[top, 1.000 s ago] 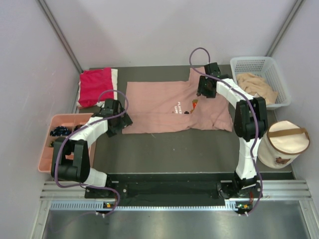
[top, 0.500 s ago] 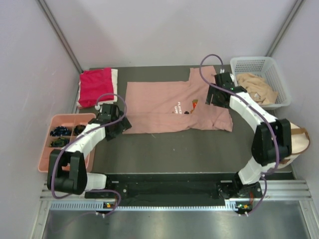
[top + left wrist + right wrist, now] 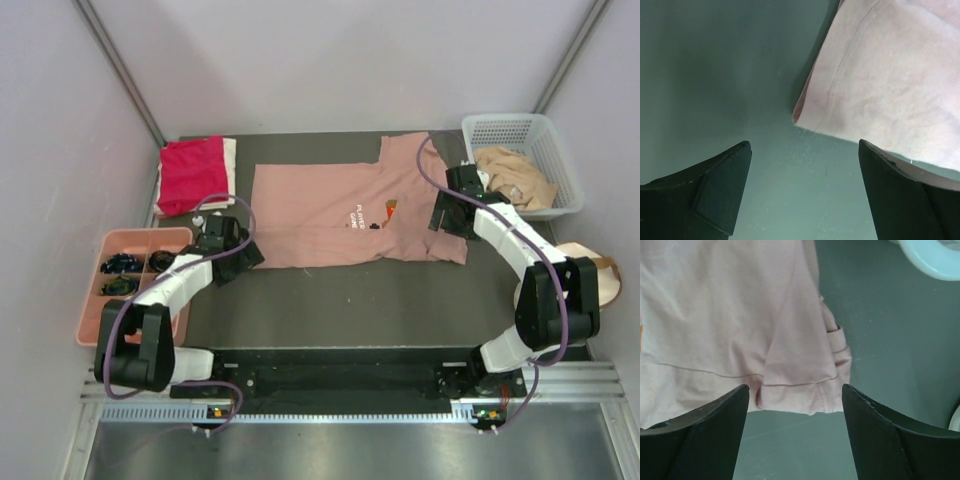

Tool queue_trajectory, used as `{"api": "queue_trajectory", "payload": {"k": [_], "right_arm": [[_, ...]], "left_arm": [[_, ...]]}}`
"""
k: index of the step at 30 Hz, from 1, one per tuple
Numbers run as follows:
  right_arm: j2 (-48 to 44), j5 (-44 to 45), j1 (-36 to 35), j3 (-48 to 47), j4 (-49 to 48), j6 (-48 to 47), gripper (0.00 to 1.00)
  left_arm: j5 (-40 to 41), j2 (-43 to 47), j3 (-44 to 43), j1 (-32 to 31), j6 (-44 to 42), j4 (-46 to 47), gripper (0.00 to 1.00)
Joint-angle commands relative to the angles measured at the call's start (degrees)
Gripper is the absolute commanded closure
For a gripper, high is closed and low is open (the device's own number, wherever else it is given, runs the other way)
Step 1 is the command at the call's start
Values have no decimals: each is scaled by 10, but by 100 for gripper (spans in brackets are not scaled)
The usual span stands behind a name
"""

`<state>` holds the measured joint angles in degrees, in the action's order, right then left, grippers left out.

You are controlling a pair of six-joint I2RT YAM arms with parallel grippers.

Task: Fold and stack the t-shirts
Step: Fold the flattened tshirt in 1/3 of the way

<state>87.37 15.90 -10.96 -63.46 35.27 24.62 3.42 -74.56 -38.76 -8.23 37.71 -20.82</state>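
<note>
A dusty-pink t-shirt (image 3: 330, 210) lies mid-table with its near side folded over, print side up. My left gripper (image 3: 236, 256) stands open just off its near-left corner. In the left wrist view that hemmed corner (image 3: 875, 85) lies ahead of the open left gripper (image 3: 805, 150), with bare table between the fingers. My right gripper (image 3: 447, 214) is open over the shirt's right edge. In the right wrist view a bunched sleeve hem (image 3: 800, 390) sits just ahead of the right gripper (image 3: 794, 395), untouched. A folded red t-shirt (image 3: 190, 173) rests on a white one (image 3: 231, 152) at the back left. A tan t-shirt (image 3: 515, 176) lies in the basket.
A white plastic basket (image 3: 520, 124) stands at the back right, its rim (image 3: 932, 262) showing in the right wrist view. A round cream bag with a brown strap (image 3: 600, 262) sits by the right wall. A pink compartment tray (image 3: 92, 300) with small dark items is at the left edge.
My right arm swung from over the shirt's upper right part out to its right edge, and its jaws opened wider. The left gripper drew slightly back off the near-left corner.
</note>
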Motion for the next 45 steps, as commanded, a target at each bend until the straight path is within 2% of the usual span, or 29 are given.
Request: {"api": "queue_trajectory", "payload": {"k": [1,12,29,38,40,41,43,44,45], "right_arm": [[-15,-2,19,3,-20,-5,26],[-13,-5,21,12,-23,-3,27],[-24,-5,22,23,-24,-3,28],[-24,-2,23,30,-26,-6,28],[-25,-1,24,31,-24,-7,28],[-26,0,25,32,-24,-8,28],[-27,1,26,33,-24,-10,28],[-27,2,27,33,-23,-9,28],[-28,2,28,33,-23,-9,28]], "left_arm": [[-9,-32,-42,0,-19,65,9],[2,-102,-94,0,-42,70,15],[-3,-81,-29,0,-19,68,23],[2,-110,-43,0,-23,79,27],[1,-112,-47,-1,-24,78,34],[2,-111,-50,0,-25,76,44],[1,-108,-51,-1,-25,74,53],[3,-108,-50,0,-26,73,62],[3,-105,-49,0,-26,71,66]]}}
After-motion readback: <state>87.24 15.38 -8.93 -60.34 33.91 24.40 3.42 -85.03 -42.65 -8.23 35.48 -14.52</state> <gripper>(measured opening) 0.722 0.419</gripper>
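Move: The folded-up shirt's near left corner lies about 4 cm ahead of the left hand, level with it sideways and some 3 cm below. From the left hand, the peach tray is about 27 cm to the left, neither ahead nor back, and the red cloth stack some 30 cm ahead and 15 cm to the left. From the right hand, that same corner is some 54 cm to the left, 2 cm back and 8 cm below. Forward first, about 5 cm over the shirt's near left corner, the left hand then draws back roughly 2 cm while sinking about 2 cm onto it. There it stays nearly still and its fingers close to under half open, one on each side of the corner's hem. The right hand only eases down slightly, fingers staying open above the shirt. ##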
